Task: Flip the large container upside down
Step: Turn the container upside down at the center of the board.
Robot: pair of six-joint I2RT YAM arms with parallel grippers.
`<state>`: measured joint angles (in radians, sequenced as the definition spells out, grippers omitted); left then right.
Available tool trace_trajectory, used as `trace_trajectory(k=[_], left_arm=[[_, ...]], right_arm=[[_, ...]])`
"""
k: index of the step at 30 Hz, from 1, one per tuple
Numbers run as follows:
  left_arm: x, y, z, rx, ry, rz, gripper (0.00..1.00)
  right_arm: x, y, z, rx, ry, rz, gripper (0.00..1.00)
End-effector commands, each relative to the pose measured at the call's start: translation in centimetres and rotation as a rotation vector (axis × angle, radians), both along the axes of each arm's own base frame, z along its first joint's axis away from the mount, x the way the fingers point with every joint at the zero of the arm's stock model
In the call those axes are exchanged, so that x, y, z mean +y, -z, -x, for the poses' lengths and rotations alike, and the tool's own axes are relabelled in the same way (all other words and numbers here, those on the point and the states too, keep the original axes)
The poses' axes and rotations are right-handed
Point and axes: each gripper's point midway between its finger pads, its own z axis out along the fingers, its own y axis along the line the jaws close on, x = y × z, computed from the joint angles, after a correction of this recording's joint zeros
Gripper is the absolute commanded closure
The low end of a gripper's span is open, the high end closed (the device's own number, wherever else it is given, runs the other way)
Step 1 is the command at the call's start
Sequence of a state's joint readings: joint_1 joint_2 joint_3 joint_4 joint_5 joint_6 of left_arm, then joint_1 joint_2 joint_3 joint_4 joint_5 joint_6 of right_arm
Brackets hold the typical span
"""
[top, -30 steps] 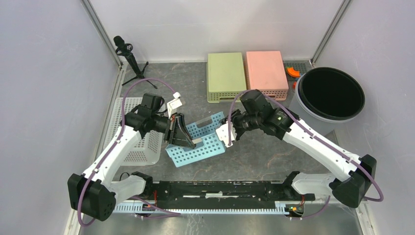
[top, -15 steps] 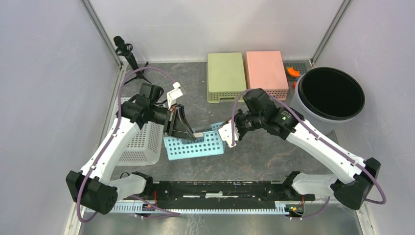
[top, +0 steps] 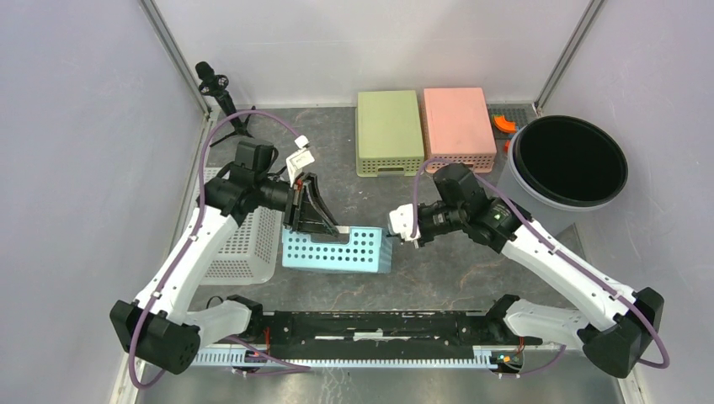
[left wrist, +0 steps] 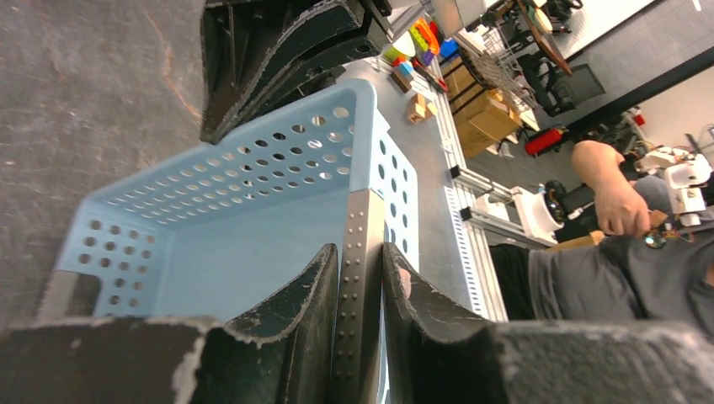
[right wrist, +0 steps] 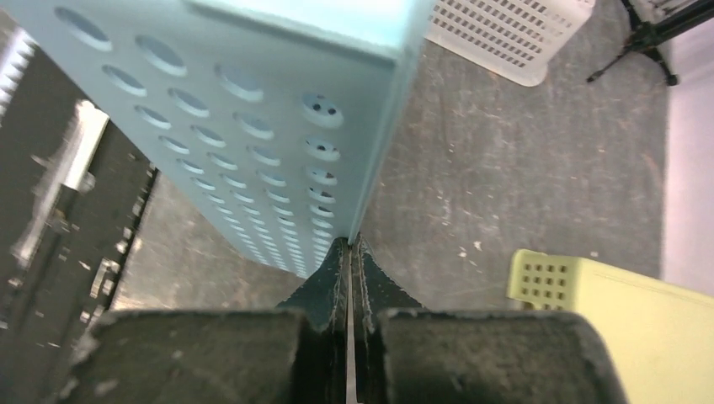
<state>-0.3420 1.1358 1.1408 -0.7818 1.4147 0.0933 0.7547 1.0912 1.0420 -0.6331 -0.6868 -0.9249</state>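
The large container (top: pixel 341 250) is a light blue perforated basket standing on one long side, its opening facing the back of the table. My left gripper (top: pixel 335 231) is slightly open around its upper wall. In the left wrist view the grey dotted rim (left wrist: pixel 360 278) sits between both fingers, with the blue inside (left wrist: pixel 227 227) to the left. My right gripper (top: pixel 401 238) is shut with nothing between its fingers. Its tips (right wrist: pixel 349 242) meet the basket's right corner edge (right wrist: pixel 383 168).
Green (top: pixel 388 130) and pink (top: pixel 458 124) baskets lie upside down at the back. A grey bin with a black inside (top: pixel 569 160) stands at the back right, and a white basket (top: pixel 240 244) at the left, under my left arm. A small tripod (top: pixel 223 97) stands at the back left.
The blue basket has swung from lying tilted and flat to standing on its side. My left gripper lifted its rim, and my right gripper shut and moved a little toward the front.
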Motion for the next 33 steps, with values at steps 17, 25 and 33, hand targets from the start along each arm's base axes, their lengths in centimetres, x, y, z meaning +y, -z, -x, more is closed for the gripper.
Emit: trace_trajectory(k=[17, 25, 33], left_arm=[[-0.7, 0.9, -5.6, -0.114, -0.21, -0.085, 0.61], [-0.8, 0.9, -7.1, -0.16, -0.257, -0.105, 0.54], [-0.8, 0.5, -8.6, -0.212, -0.298, -0.108, 0.43]], right_arm=[[1.3, -1.2, -0.8, 0.546, 0.1, -0.337, 1.0], [0.6, 0.3, -2.6, 0.594, 0.162, -0.326, 1.0], [0.1, 1.5, -3.2, 0.611, 0.176, -0.319, 1.0]])
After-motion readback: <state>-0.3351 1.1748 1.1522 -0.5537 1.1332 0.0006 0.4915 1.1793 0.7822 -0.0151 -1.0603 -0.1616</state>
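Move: The left hand is on the handle at the top of the blue container, which stands on end, its opening forward; its middle is about 13 cm below and 4 cm back. The board's center is some 20 cm ahead, 7 cm right and 27 cm below, the white container 23 cm left, 12 cm ahead. From the right hand, the blue container's middle is 10 cm left, 7 cm back and 5 cm below; the green container is roughly 40 cm ahead, 3 cm right. With its closed fingertips still against the blue container's right side near the open rim, the right hand first rolls forward at the wrist, some 40 degrees in all, then follows forward about 3 cm, sinking slightly. The left hand, around the top handle, carries the upper end forward about 7 cm and turns a little counter-clockwise as its fingers spread, still straddling the rim. ##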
